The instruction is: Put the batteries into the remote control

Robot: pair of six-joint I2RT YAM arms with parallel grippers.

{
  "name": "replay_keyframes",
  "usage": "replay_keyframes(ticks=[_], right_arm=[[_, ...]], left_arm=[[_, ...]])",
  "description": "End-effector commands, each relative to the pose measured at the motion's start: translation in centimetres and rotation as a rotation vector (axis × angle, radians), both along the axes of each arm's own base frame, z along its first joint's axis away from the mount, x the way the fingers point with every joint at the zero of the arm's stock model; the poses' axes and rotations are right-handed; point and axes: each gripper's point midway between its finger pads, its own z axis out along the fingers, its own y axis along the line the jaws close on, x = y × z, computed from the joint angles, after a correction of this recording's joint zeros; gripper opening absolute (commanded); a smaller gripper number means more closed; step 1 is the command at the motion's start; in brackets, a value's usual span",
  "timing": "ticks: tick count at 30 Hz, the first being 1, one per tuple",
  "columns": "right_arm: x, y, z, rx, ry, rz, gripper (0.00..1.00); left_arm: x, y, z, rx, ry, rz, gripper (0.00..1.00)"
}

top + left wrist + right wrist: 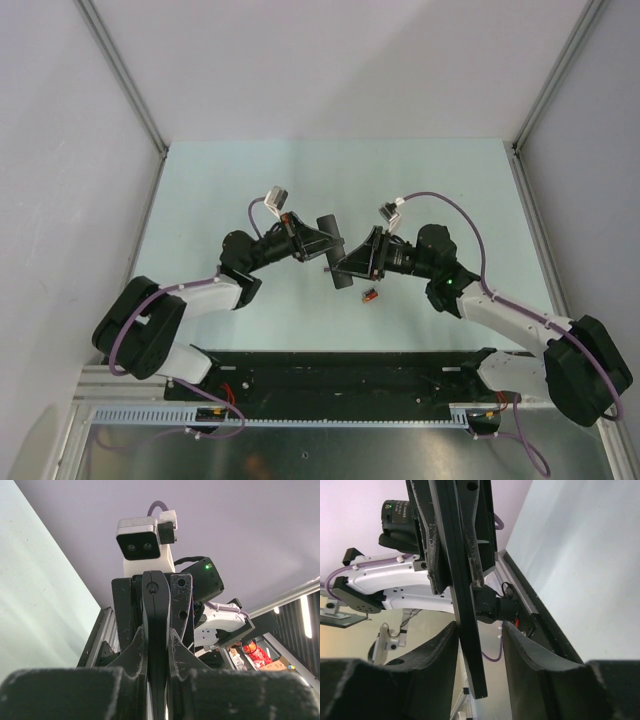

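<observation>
The remote control [328,258] is a slim black bar held off the table between the two arms. My left gripper [322,244] is shut on it. In the left wrist view the remote control [155,600] stands edge-on between the pressed fingers of the left gripper [157,632]. My right gripper [340,266] faces it from the right. In the right wrist view the remote control's [465,605] free end hangs inside the right gripper [480,630]; the left jaw is against it and a gap shows at the right jaw. A red-orange battery [370,295] lies on the table below the right gripper.
The pale green table [200,190] is walled by white panels on the left, back and right. A black base rail [340,370] runs along the near edge under both arms. Purple cables loop off each wrist.
</observation>
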Motion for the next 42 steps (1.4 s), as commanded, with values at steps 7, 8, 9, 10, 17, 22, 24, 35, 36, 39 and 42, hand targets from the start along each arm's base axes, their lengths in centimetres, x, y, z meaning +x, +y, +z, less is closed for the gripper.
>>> replay_keyframes(ticks=[7,8,9,10,17,22,24,35,36,39,42], right_arm=[[-0.8,0.5,0.5,0.036,-0.012,0.068,0.34],[-0.8,0.4,0.3,0.029,-0.014,0.069,0.34],[-0.8,0.4,0.2,0.024,-0.012,0.069,0.34],[-0.9,0.4,-0.1,0.012,-0.003,0.071,0.33],[-1.3,0.1,-1.3,-0.036,-0.001,0.076,0.24],[-1.5,0.0,-2.0,-0.063,0.004,0.077,0.03],[-1.6,0.0,-2.0,-0.063,0.002,0.078,0.0],[-2.7,0.4,-2.8,-0.092,-0.007,0.11,0.03],[-2.8,0.4,-3.0,-0.098,0.0,0.116,0.03],[-3.1,0.5,-3.4,-0.112,-0.002,0.126,0.04],[-3.3,0.5,-3.6,-0.122,-0.003,0.129,0.05]], left_arm=[[0.3,0.2,1.8,-0.046,-0.04,0.014,0.0],[0.4,0.2,1.8,-0.048,-0.039,0.016,0.0],[0.5,0.3,1.9,-0.049,-0.037,0.019,0.0],[0.7,0.3,2.0,-0.052,-0.039,0.023,0.0],[1.6,0.5,2.3,-0.043,-0.027,0.038,0.0],[1.9,0.8,2.9,-0.04,-0.036,0.05,0.0],[2.1,0.8,2.9,-0.035,-0.032,0.054,0.0],[3.7,2.0,3.9,-0.03,-0.03,0.095,0.0],[4.0,2.2,4.2,-0.033,-0.037,0.102,0.0],[4.4,2.4,4.6,-0.032,-0.04,0.11,0.0],[4.6,2.4,4.7,-0.029,-0.037,0.112,0.0]])
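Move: The remote is already up in the left fingers, its middle about 2 cm back from that hand and 1 cm lower. From the right hand, whose half-open fingers straddle its near part, the middle is roughly 2 cm ahead and 1 cm up. Down on the table, some 24 cm below the right hand, the blue battery lies about 15 cm ahead and 2 cm left, the red battery about 8 cm ahead and 8 cm right. Closing almost on the spot, the right hand shuts its half-open fingers and pinches the remote's near part, creeping half a centimetre or so left and up, then settling about 1 cm lower. The left hand keeps its grip on the remote's farther part while easing roughly 1 cm forward and down, turning some 5 degrees. ##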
